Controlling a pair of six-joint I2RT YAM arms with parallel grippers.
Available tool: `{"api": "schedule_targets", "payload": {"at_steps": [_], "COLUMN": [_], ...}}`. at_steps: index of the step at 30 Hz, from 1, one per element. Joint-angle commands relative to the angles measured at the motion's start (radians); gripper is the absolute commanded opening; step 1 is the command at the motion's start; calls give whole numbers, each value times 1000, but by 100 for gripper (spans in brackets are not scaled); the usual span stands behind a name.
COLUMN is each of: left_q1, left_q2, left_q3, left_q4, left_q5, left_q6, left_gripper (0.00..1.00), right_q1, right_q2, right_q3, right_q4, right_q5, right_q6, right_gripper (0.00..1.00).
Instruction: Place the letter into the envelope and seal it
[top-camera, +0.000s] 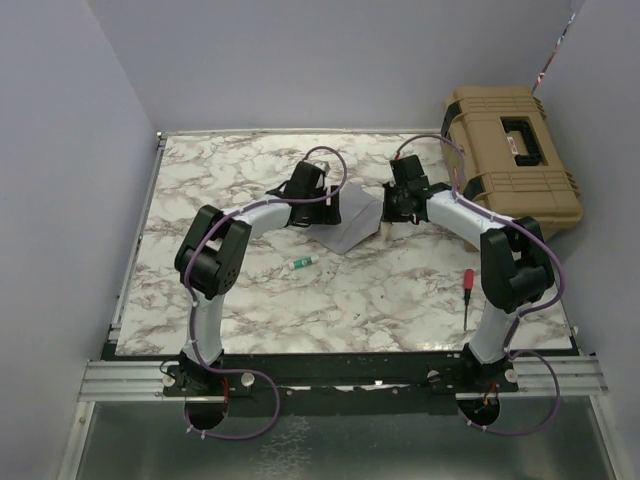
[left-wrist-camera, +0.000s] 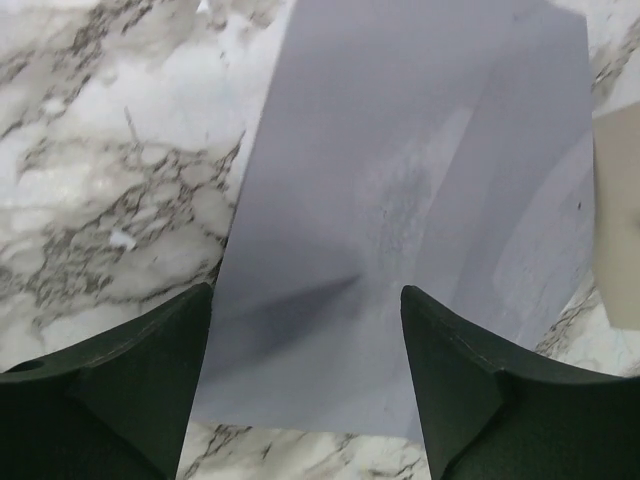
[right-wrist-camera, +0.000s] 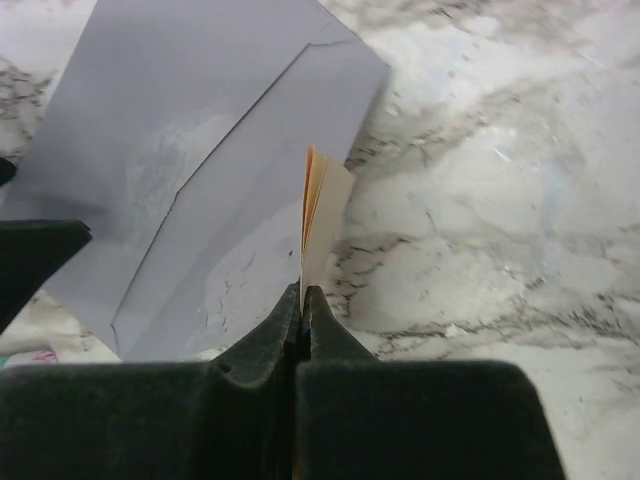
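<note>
The grey-lavender envelope (top-camera: 355, 222) lies flat on the marble table, flap side up (right-wrist-camera: 200, 160). My left gripper (left-wrist-camera: 305, 292) hovers just above the envelope's near end (left-wrist-camera: 400, 200), open, with its right finger over the envelope and nothing gripped. My right gripper (right-wrist-camera: 303, 292) is shut on the tan letter (right-wrist-camera: 322, 210), holding it on edge beside the envelope's right side. In the top view the right gripper (top-camera: 390, 215) sits at the envelope's right, with the letter (top-camera: 385, 232) hanging pale below it. A strip of the letter (left-wrist-camera: 620, 220) shows at the right edge of the left wrist view.
A tan toolbox (top-camera: 510, 155) stands at the back right. A red-handled screwdriver (top-camera: 466, 295) lies near the right arm's base. A small green-and-white tube (top-camera: 302, 264) lies in front of the envelope. The left finger (right-wrist-camera: 30, 262) shows dark at the left of the right wrist view.
</note>
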Motion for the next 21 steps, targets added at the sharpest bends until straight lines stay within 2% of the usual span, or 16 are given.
{"api": "schedule_targets", "payload": {"at_steps": [1, 5, 9, 12, 14, 17, 21], "left_q1": [2, 2, 2, 6, 13, 20, 28], "left_q2": [-82, -160, -236, -263, -270, -266, -236], "left_q3": [-111, -209, -270, -273, -261, -235, -202], "left_q4": [-30, -27, -25, -26, -27, -26, -30], "left_q5": [-74, -80, -83, -98, -100, -105, -97], "left_q6": [-4, -31, -45, -50, -61, -77, -113], "left_gripper": [76, 74, 73, 74, 74, 74, 74], "right_q1": [-3, -3, -2, -3, -4, -2, -2], "right_q2": [21, 31, 1, -48, -88, -149, -166], "right_q3": [-2, 16, 38, 46, 41, 11, -46], "right_q4": [121, 151, 125, 76, 57, 89, 205], "right_q5": [-132, -121, 3, 116, 140, 63, -141], "right_q6": [-89, -97, -56, -5, 17, 44, 177], "right_gripper": [0, 0, 0, 0, 0, 0, 0]}}
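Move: The envelope lies flat under the left hand's open fingertips, its middle about 2 cm ahead, 4 cm to the right and 1 cm below. The letter, pinched in the right hand, is some 14 cm right and 1 cm back of the left hand; the glue stick is roughly 6 cm left and 9 cm back of the left hand, 1 cm lower. From the right hand, the envelope's middle is about 10 cm left, 4 cm ahead and 4 cm down. The envelope is dragged round by the left hand's open fingertips, which sweep low about 6 cm back and 4 cm left towards the glue stick, then ease up 1.5 cm. The right hand keeps its pinch on the letter, shifts a little left and forward, swings back right, then lifts some 7 cm, its fingers tipping up about 15 degrees. ##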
